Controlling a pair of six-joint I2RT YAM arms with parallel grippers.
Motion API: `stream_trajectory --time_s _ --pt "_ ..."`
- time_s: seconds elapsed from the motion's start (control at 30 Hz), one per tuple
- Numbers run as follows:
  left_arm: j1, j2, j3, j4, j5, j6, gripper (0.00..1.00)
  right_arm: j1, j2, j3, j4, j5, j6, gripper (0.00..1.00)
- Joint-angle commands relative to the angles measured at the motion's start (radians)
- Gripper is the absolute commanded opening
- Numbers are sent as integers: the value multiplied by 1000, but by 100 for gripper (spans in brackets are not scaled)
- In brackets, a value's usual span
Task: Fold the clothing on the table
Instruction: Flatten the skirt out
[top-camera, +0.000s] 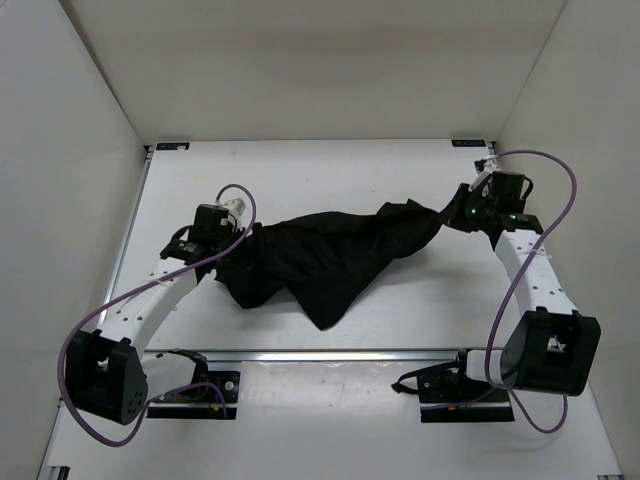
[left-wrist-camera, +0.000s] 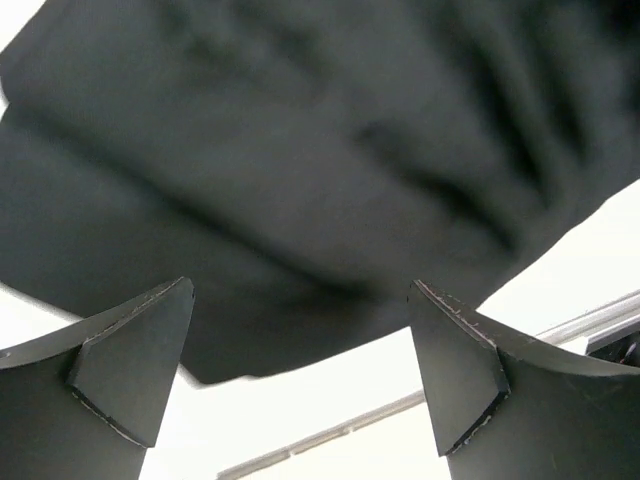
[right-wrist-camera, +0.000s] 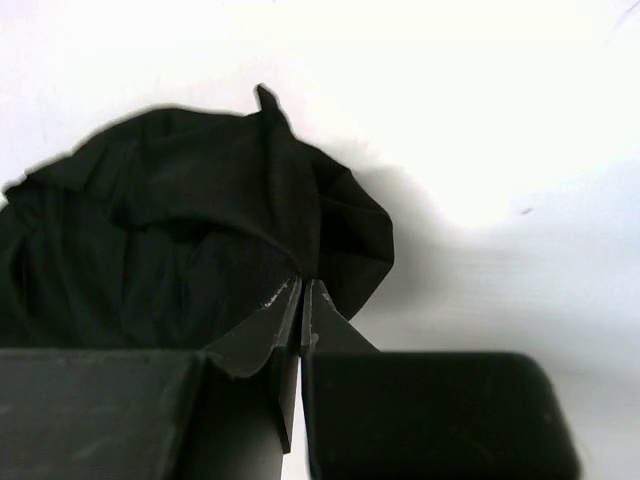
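The black clothing lies bunched across the middle of the white table, drawn out to a narrow end on the right. My right gripper is shut on that narrow end. In the right wrist view its tips pinch a fold of the clothing. My left gripper is at the garment's left side, open. In the left wrist view the fingers stand wide apart with nothing between them, and the clothing fills the view just beyond the gripper.
A silver rail runs along the table's near edge, also seen as the rail under the left gripper. White walls close in the left, right and back. Purple cables loop off both arms.
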Motion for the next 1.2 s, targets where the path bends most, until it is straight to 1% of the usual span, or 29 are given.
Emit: stream_trajectory --time_s 0.0,0.07,0.1,0.2,0.27,0.33,0.37,0.43,0.5,0.63,0.73,0.77,0.8,0.83,0.9,0.93,0.97,1.03,1.1,1.13,1.17 --pt "-19 -35 -68 20 -30 -48 99 -53 12 111 39 93 -14 0" --pt "-22 -80 -98 25 -53 -71 99 -87 54 156 35 30 -15 0" --pt "-28 -89 -116 23 -79 -80 99 -93 67 161 26 30 -17 0" --pt "-7 -127 -145 9 -127 -105 99 -50 98 156 10 30 -40 0" --pt "9 -130 -174 29 -124 -117 99 -10 102 129 13 51 -52 0" --pt "9 -109 -211 69 -132 -138 99 16 104 118 12 39 -53 0" --pt "-8 -97 -220 84 -129 -148 99 24 107 112 24 39 -50 0" --pt "-27 -69 -251 167 -119 -187 99 37 117 109 16 21 -43 0" --pt "-36 -45 -266 222 -106 -214 99 39 110 104 10 22 -52 0" --pt "-50 27 -268 321 -122 -243 98 44 108 103 7 1 -43 0" --pt "-45 72 -270 397 -138 -272 94 45 108 112 10 -15 -43 0" --pt "-47 87 -273 434 -141 -290 90 50 116 116 3 -16 -41 0" --pt "-47 106 -271 454 -141 -298 84 56 117 122 0 -12 -46 0" --pt "-47 112 -273 466 -141 -303 81 59 121 127 -5 -12 -46 0" --pt "-60 159 -256 485 -158 -318 70 70 125 142 -17 -2 -50 0" --pt "-66 175 -239 488 -165 -316 67 71 134 150 -19 -2 -52 0" --pt "-70 195 -234 493 -164 -319 61 68 131 152 -20 -2 -53 0" --pt "-67 215 -239 508 -158 -332 47 74 137 155 -20 -4 -50 0" --pt "-66 227 -222 536 -155 -339 28 67 139 156 -19 -16 -52 0" --pt "-68 241 -214 530 -153 -342 14 59 144 155 -16 -16 -52 0" --pt "-71 244 -205 528 -159 -336 6 61 145 159 -11 -12 -55 1"
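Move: The skirt's left corner is level with my left hand, about 8 cm to its left and 11 cm below. The lobe of its near edge lies some 5 cm back and 4 cm left of that hand, and the near tip about 10 cm back and 11 cm right, both 11 cm down. From my right hand, the same left corner is around 44 cm left, 9 cm back and 17 cm down. I sink my left hand about 10 cm to the skirt's left end, first drawing back some 3 cm, then reaching forward again as my wide-open fingers shut on the edge; that wrist turns about 15 degrees counter-clockwise. My right hand keeps its pinch on the right end, swings forward, right and up a few centimetres, then eases back left and down. ##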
